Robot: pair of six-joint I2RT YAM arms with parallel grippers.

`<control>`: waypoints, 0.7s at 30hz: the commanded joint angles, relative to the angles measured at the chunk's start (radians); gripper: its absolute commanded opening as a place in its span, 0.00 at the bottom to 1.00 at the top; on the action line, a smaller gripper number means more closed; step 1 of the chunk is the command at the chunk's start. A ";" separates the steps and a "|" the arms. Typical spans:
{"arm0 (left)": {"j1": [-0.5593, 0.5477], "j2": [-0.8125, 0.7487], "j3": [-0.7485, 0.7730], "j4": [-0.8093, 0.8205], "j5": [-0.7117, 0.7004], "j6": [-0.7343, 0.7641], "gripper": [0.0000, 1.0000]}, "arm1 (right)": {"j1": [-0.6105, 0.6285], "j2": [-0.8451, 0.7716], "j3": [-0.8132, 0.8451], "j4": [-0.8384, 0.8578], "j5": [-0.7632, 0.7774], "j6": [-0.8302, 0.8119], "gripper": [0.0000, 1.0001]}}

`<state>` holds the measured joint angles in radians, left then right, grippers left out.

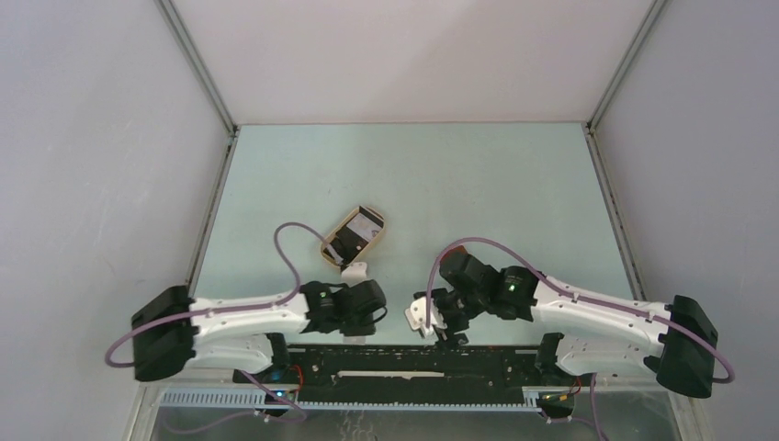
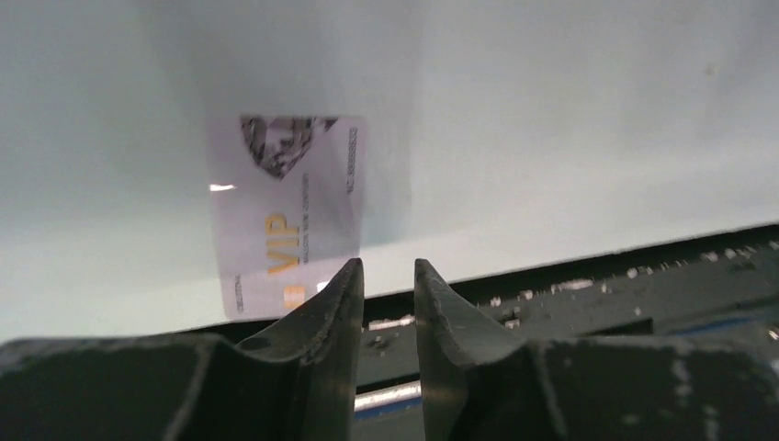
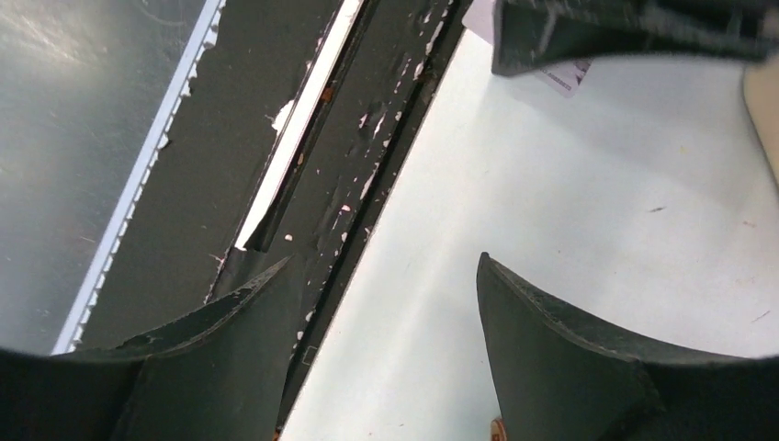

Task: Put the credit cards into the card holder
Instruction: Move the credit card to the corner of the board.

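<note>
A whitish credit card [image 2: 285, 216] with gold VIP lettering lies flat on the table near its front edge. My left gripper [image 2: 386, 266] hovers low beside it with a narrow gap between its jaws and nothing held; the card sits just beyond the left finger [image 2: 335, 303]. In the right wrist view a corner of that card [image 3: 565, 78] peeks out under the left gripper's body. More dark credit cards [image 1: 354, 234] rest in the tan tray. My right gripper [image 3: 381, 259] is wide open and empty over the table's front edge. The card holder is partly hidden beneath my right arm.
The oval tan tray [image 1: 328, 248] sits left of centre, behind the left gripper [image 1: 378, 314]. The right gripper [image 1: 439, 323] faces it from the right. A black rail [image 2: 597, 285] runs along the near table edge. A small brown sliver [image 3: 496, 430] shows by the right finger; I cannot tell what it is.
</note>
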<state>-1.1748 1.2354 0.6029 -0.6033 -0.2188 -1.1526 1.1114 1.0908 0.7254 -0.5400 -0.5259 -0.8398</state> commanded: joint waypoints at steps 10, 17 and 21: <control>-0.086 -0.610 -0.276 -0.040 -0.152 -0.211 0.49 | -0.161 0.189 0.154 0.079 -0.331 0.400 0.75; 0.007 -0.716 -0.250 -0.193 -0.205 -0.147 0.66 | -0.176 0.432 0.299 0.099 -0.380 0.633 0.56; 0.213 -0.613 -0.250 -0.067 -0.066 0.018 0.62 | -0.222 0.490 0.304 0.098 -0.432 0.684 0.46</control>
<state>-1.1072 0.5343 0.3420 -0.7406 -0.3496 -1.2816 0.9287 1.5520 1.0023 -0.4591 -0.8814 -0.2752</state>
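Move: The credit card lies flat, lengthwise fore and aft, roughly 4 cm left of the left hand, 1 cm back and 2 cm below. The tray stands some 19 cm ahead and 4 cm left of that hand. From the right hand, the credit card is about 19 cm left, 1 cm ahead and 10 cm down; the card holder sits about 15 cm ahead of that hand and 5 cm to its right. Lift the left gripper about 3 cm and carry it some 6 cm left over the credit card, slightly back then forward again, opening its fingers and tilting them rightward. Meanwhile bring the right gripper left about 6 cm and a little forward towards the credit card, rising 2 cm then sinking back, rolling the wrist some 45 degrees so the fingers swing towards the base, and partly closing them on nothing. ##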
